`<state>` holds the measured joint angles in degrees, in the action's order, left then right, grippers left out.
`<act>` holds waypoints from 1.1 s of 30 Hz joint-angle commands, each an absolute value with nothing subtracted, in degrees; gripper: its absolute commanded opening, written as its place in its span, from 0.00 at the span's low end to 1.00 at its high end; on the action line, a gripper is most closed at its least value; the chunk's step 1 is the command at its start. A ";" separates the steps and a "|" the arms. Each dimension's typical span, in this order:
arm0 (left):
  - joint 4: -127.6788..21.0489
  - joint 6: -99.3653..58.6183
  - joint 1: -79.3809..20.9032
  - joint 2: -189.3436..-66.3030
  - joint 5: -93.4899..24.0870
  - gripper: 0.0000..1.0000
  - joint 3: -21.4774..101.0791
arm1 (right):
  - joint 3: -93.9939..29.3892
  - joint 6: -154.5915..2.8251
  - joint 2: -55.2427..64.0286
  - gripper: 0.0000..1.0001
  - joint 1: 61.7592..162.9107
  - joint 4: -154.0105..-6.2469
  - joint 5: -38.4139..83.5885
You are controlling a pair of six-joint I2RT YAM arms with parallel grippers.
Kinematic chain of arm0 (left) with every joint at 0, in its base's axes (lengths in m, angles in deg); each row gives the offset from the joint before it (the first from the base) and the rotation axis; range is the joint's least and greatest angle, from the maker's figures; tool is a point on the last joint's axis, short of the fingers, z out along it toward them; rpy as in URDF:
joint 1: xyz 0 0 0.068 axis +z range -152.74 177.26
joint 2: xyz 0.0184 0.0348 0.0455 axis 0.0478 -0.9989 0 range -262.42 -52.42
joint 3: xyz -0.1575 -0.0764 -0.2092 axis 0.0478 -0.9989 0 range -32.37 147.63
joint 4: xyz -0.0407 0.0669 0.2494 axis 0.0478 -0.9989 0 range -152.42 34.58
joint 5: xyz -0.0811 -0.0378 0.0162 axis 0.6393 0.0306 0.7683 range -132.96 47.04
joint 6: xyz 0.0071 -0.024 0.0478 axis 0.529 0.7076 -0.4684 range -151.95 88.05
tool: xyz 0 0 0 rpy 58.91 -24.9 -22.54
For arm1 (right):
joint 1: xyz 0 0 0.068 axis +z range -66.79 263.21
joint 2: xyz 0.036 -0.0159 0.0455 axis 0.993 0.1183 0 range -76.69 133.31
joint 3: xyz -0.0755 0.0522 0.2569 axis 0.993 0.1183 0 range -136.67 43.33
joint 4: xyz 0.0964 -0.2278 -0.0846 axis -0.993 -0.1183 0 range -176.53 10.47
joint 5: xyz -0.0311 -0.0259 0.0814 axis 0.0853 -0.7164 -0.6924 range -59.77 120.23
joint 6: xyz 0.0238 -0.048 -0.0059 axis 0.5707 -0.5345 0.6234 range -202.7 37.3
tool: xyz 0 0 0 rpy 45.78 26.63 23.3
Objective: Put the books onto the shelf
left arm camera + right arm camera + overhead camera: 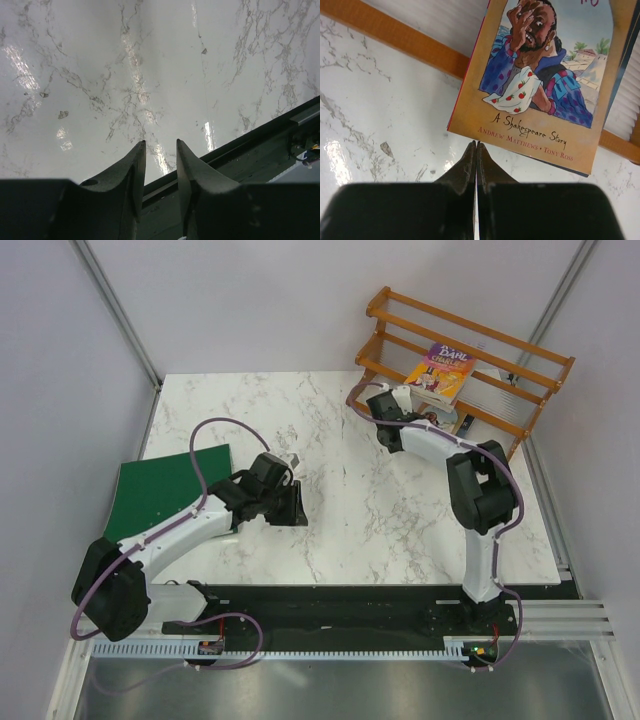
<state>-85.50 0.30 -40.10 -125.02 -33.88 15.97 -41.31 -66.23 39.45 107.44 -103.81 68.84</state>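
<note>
A purple-and-yellow book [442,370] leans face-out against the orange-brown wooden shelf [470,340] at the back right. In the right wrist view its cover [540,120] shows a figure in purple on a yellow border, with the shelf's lower slat [395,37] behind it. My right gripper [392,398] is shut and empty, its tips [476,145] right at the book's lower edge. A red edge and a dark blue edge of other books peek from behind it. My left gripper [290,508] hangs over the table's middle, its jaws [160,145] apart with nothing between them.
A large green binder [165,490] lies flat at the table's left edge, beside the left arm. The black base rail [260,145] runs along the near edge. White walls close in the marble table [330,420] on both sides.
</note>
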 commanded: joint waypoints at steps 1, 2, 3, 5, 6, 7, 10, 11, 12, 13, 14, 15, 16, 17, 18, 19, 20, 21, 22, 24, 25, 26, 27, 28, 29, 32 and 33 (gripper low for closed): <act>-84.34 0.39 -40.44 -123.43 -34.79 0.37 15.97 | -45.26 -67.32 40.82 0.00 107.64 -104.93 71.54; -84.42 0.48 -40.44 -123.43 -34.79 0.37 15.88 | -45.26 -67.14 40.82 0.00 107.64 -104.93 71.45; -84.42 0.48 -40.44 -123.52 -34.88 0.37 15.80 | -44.65 -67.05 40.47 0.00 107.64 -104.93 71.19; -84.34 0.48 -40.44 -123.52 -34.88 0.37 15.62 | -43.95 -66.70 40.03 0.00 107.64 -104.93 70.75; -84.42 0.39 -40.44 -123.52 -35.14 0.37 15.62 | -42.99 -66.61 39.42 0.00 107.64 -104.85 70.75; -84.51 0.48 -40.44 -123.43 -35.23 0.37 15.62 | -42.37 -66.61 38.89 0.00 107.73 -104.76 70.40; -84.95 0.48 -40.53 -122.82 -36.98 0.38 15.79 | -39.47 -66.44 36.26 0.00 108.25 -103.79 69.52; -85.47 0.30 -40.53 -122.73 -37.68 0.38 16.32 | -38.68 -66.35 35.38 0.00 108.34 -103.36 68.56; -86.17 0.13 -40.45 -122.82 -39.08 0.38 16.67 | -37.10 -66.35 33.46 0.00 109.13 -103.09 68.03; -86.88 -0.31 -40.44 -122.99 -40.05 0.38 17.28 | -36.22 -66.26 32.40 0.00 109.48 -103.00 67.67; -88.88 -0.49 -40.44 -123.34 -40.93 0.38 18.77 | -35.34 -66.18 30.04 0.00 110.10 -102.65 66.19; -90.04 -0.58 -40.44 -123.69 -42.59 0.37 19.65 | -33.42 -65.91 28.88 0.00 111.41 -102.39 65.48; -91.18 -0.75 -40.44 -124.39 -42.70 0.29 20.53 | -32.44 -65.56 27.56 0.00 112.20 -102.21 65.12; -93.10 -0.66 -40.44 -124.57 -44.70 0.21 22.11 | -31.47 -65.21 25.29 0.00 113.08 -102.04 64.77; -93.73 -0.58 -40.44 -124.66 -45.07 0.11 22.65 | -29.64 -64.08 24.22 0.00 114.83 -102.03 64.42; -94.70 -0.14 -40.44 -124.75 -45.42 0.02 23.09 | -28.75 -63.37 23.17 0.00 115.72 -102.03 64.07; -95.49 0.39 -40.44 -124.58 -45.86 0.02 23.79 | -27.87 -62.75 21.24 0.00 116.42 -102.12 63.20; -97.06 1.52 -40.36 -124.40 -46.73 0.02 23.88 | -26.29 -61.09 20.35 0.00 118.00 -102.03 61.80; -97.77 2.23 -40.44 -124.23 -47.18 0.02 23.79 | -25.41 -60.12 19.47 0.00 118.62 -102.03 61.52; -101.62 6.60 -40.36 -123.70 -50.86 0.02 23.18 | -22.69 -57.75 17.01 0.00 120.46 -101.60 59.33; -103.13 8.63 -40.36 -123.61 -52.79 0.02 22.31 | -21.63 -55.91 16.22 0.00 121.17 -100.46 58.54; -105.23 11.18 -40.36 -123.52 -56.90 0.02 21.69 | -19.88 -55.20 15.08 0.00 122.31 -99.84 57.92; -107.78 15.20 -40.27 -123.43 -58.16 0.02 20.99 | -19.08 -54.32 14.64 0.00 122.84 -99.58 57.74; -108.67 16.81 -40.09 -123.35 -58.95 0.02 19.68 | -18.37 -52.92 14.46 0.00 123.37 -98.79 57.39; -109.46 18.91 -40.01 -123.17 -60.26 0.02 18.88 | -17.76 -52.47 14.11 0.00 123.64 -98.26 56.86; -111.67 26.92 -39.31 -122.29 -61.59 0.02 15.72 | -16.52 -51.94 14.28 0.00 125.04 -97.37 56.42; -111.67 29.54 -38.87 -121.25 -61.33 0.02 14.92 | -16.43 -51.85 14.37 0.00 125.30 -97.38 56.51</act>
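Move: The Shakespeare book already lies on the lower shelf, its middle about 7 cm ahead of the right hand, 7 cm to its right and a little above; the fingertips are close to its near edge. The dark book beneath sticks out, some 7 cm ahead and 11 cm right; the Roald Dahl book on the upper shelf is about 12 cm ahead, 8 cm right and 12 cm higher. From the left hand, the Shakespeare book lies roughly 24 cm ahead, 36 cm right. Shut right hand draws back 13 cm and left from the Shakespeare book; left hand closes empty, swinging 9 cm left. ##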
